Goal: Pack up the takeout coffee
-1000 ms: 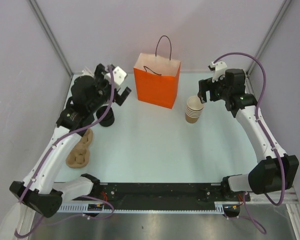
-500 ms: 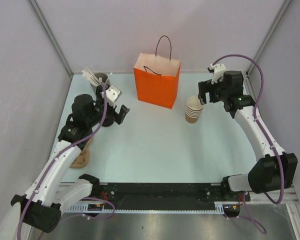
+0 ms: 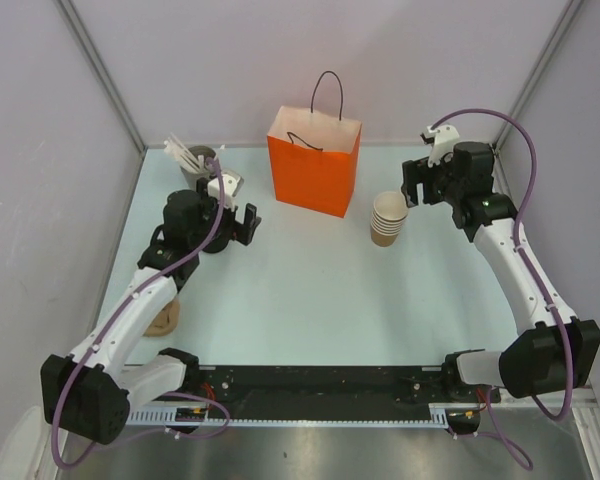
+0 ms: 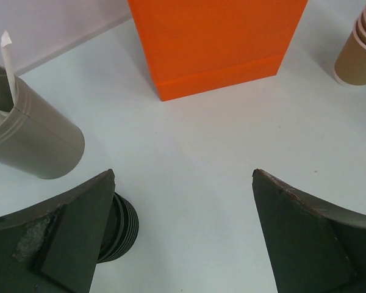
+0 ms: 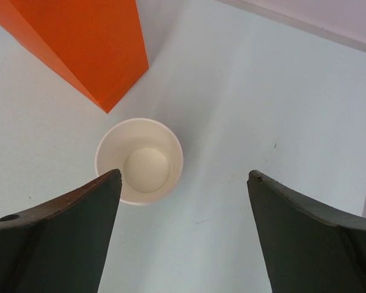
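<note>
No lidded takeout coffee shows in any view. An orange paper bag (image 3: 314, 160) stands open at the back middle, also filling the top of the left wrist view (image 4: 219, 43). A stack of lidless tan cups (image 3: 387, 218) stands to its right; from above its pale inside (image 5: 140, 162) lies by my right gripper's left finger. My right gripper (image 3: 412, 185) (image 5: 184, 177) hangs open just right of the stack, holding nothing. A stack of black lids (image 3: 212, 238) (image 4: 119, 229) sits partly behind the left finger of my open, empty left gripper (image 3: 238, 222) (image 4: 183, 183).
A grey holder with white sticks (image 3: 198, 160) (image 4: 33, 143) stands at the back left. A brown cardboard cup carrier (image 3: 163, 318) lies partly under the left arm. Grey walls close in the table on three sides.
My left gripper has come down over the left of the table, uncovering the grey holder. My right gripper has stayed just right of the cup stack, its jaws a little narrower.
</note>
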`<control>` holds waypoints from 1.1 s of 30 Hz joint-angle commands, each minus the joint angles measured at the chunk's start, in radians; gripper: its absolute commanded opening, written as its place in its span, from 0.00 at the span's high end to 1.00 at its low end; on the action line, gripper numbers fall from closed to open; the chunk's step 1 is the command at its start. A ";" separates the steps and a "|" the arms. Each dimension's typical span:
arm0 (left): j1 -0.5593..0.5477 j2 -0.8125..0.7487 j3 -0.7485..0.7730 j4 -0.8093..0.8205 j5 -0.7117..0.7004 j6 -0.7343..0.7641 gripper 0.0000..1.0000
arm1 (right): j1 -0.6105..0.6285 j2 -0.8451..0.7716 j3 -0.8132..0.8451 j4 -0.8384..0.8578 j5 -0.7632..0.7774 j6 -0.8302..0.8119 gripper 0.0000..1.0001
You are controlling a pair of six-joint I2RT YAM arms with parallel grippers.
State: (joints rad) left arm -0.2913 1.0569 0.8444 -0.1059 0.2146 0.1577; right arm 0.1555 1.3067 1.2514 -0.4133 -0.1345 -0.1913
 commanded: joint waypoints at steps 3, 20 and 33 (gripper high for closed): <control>0.004 -0.014 -0.010 0.077 -0.060 0.008 0.01 | -0.039 -0.009 -0.009 0.036 0.004 0.038 0.19; 0.004 -0.031 -0.036 0.078 -0.017 0.031 0.01 | 0.027 0.155 -0.012 0.042 0.041 0.004 0.38; 0.004 -0.023 -0.039 0.077 0.008 0.036 0.00 | 0.053 0.193 -0.012 0.056 0.113 0.009 0.48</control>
State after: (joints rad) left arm -0.2913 1.0344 0.8135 -0.0643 0.1940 0.1841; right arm 0.2108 1.4857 1.2400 -0.3977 -0.0456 -0.1768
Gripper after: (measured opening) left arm 0.994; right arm 0.525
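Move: The stack of paper cups is about 5 cm to the left of my right hand and 1 cm ahead. Its middle is some 19 cm down and its rim roughly 11 cm below my fingertips. The orange bag stands about 15 cm ahead and 24 cm to the left of that hand. From my left hand, the cup stack is about 39 cm to the right and 7 cm farther out. I dip my right hand about 7 cm down towards the rim of the cup stack. It first swings 2 cm right, then comes back left past its start and eases a little forward. The fingers tip some 10 degrees further down and close to about half open, left finger over the mouth of the top cup, right finger outside the rim; I see no clear touch yet. ##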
